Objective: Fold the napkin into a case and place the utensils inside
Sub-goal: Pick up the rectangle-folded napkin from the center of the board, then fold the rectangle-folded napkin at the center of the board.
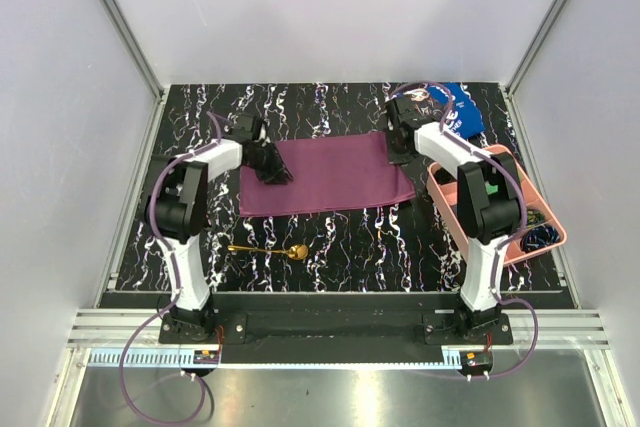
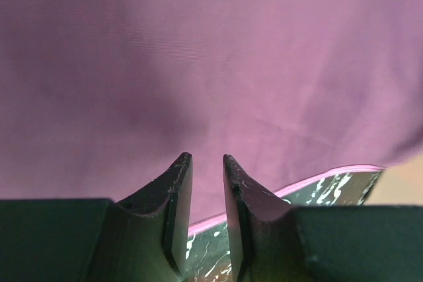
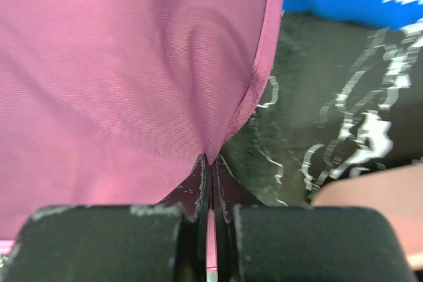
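Observation:
The plum-purple napkin [image 1: 330, 175] lies on the black marbled table as a wide folded rectangle. My right gripper [image 1: 396, 150] is partway along its right edge, shut on the napkin [image 3: 119, 64]; a strip of cloth shows between the closed jaws of the right gripper [image 3: 210, 158] and the fabric puckers up from them. My left gripper [image 1: 272, 171] rests over the napkin's left end. In the left wrist view the left gripper [image 2: 206, 156] has a narrow gap between its fingers, with the napkin [image 2: 198, 64] lying beneath and nothing pinched. The gold spoon [image 1: 268, 249] lies on the table in front of the napkin.
A pink tray [image 1: 502, 157] with compartments stands at the right, close to the right arm, and its edge [image 3: 377, 193] shows in the right wrist view. A blue cloth with white lettering [image 1: 462, 109] lies at the back right, just beyond the right gripper. Grey walls enclose the table.

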`<state>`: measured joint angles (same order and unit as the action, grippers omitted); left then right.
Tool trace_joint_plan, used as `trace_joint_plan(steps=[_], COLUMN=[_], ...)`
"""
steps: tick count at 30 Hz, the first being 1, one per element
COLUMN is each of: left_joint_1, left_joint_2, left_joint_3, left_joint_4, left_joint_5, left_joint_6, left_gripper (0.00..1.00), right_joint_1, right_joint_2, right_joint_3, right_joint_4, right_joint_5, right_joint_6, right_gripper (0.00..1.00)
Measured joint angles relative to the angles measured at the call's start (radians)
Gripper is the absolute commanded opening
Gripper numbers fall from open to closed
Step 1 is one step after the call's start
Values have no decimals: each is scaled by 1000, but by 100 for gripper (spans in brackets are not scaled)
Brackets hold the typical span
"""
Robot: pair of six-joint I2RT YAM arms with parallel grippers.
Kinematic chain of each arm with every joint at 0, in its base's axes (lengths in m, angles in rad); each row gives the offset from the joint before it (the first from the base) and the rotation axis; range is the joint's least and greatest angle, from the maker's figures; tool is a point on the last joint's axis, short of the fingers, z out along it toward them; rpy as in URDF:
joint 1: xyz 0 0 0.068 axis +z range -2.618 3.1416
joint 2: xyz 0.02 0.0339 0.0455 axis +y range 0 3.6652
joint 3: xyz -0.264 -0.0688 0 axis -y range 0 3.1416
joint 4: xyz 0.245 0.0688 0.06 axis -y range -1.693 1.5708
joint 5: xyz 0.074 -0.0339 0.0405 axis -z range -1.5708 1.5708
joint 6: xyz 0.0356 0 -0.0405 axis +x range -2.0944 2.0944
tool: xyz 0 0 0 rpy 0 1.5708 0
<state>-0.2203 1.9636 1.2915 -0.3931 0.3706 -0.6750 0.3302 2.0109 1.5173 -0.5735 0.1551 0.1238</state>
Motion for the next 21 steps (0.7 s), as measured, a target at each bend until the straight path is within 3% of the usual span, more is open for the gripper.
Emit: trace_joint_plan(steps=[13,21], left_joint_1=[-174,-80], left_joint_2=[53,-79], left_joint_3=[4,-80], left_joint_4=[69,63], left_joint_5=[34,39], left_joint_6=[-86,-69], left_gripper=[27,28], right_joint_1=[-10,42], right_joint_2=[-175,-179], right_joint_3=[0,3], right_joint_4=[-10,-23], right_joint_5=[-32,-114], right_joint_6=[-2,48], right_gripper=[0,0])
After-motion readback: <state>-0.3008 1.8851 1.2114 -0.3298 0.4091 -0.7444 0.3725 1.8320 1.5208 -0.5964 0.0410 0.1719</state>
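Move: The napkin's middle lies about 9 cm to the left hand's right, level with it and 2 cm below; the gold spoon is some 16 cm back from that hand and 3 cm to its left. The right hand, holding the napkin's right end, has that middle roughly 18 cm left, 4 cm back and 4 cm below; the blue cloth is 10 cm ahead and 8 cm right, the pink box 21 cm right and 10 cm back. Right hand lifts the pinched napkin edge 8 cm, then leftward; left sweeps 8 cm right along cloth, backtracks. ##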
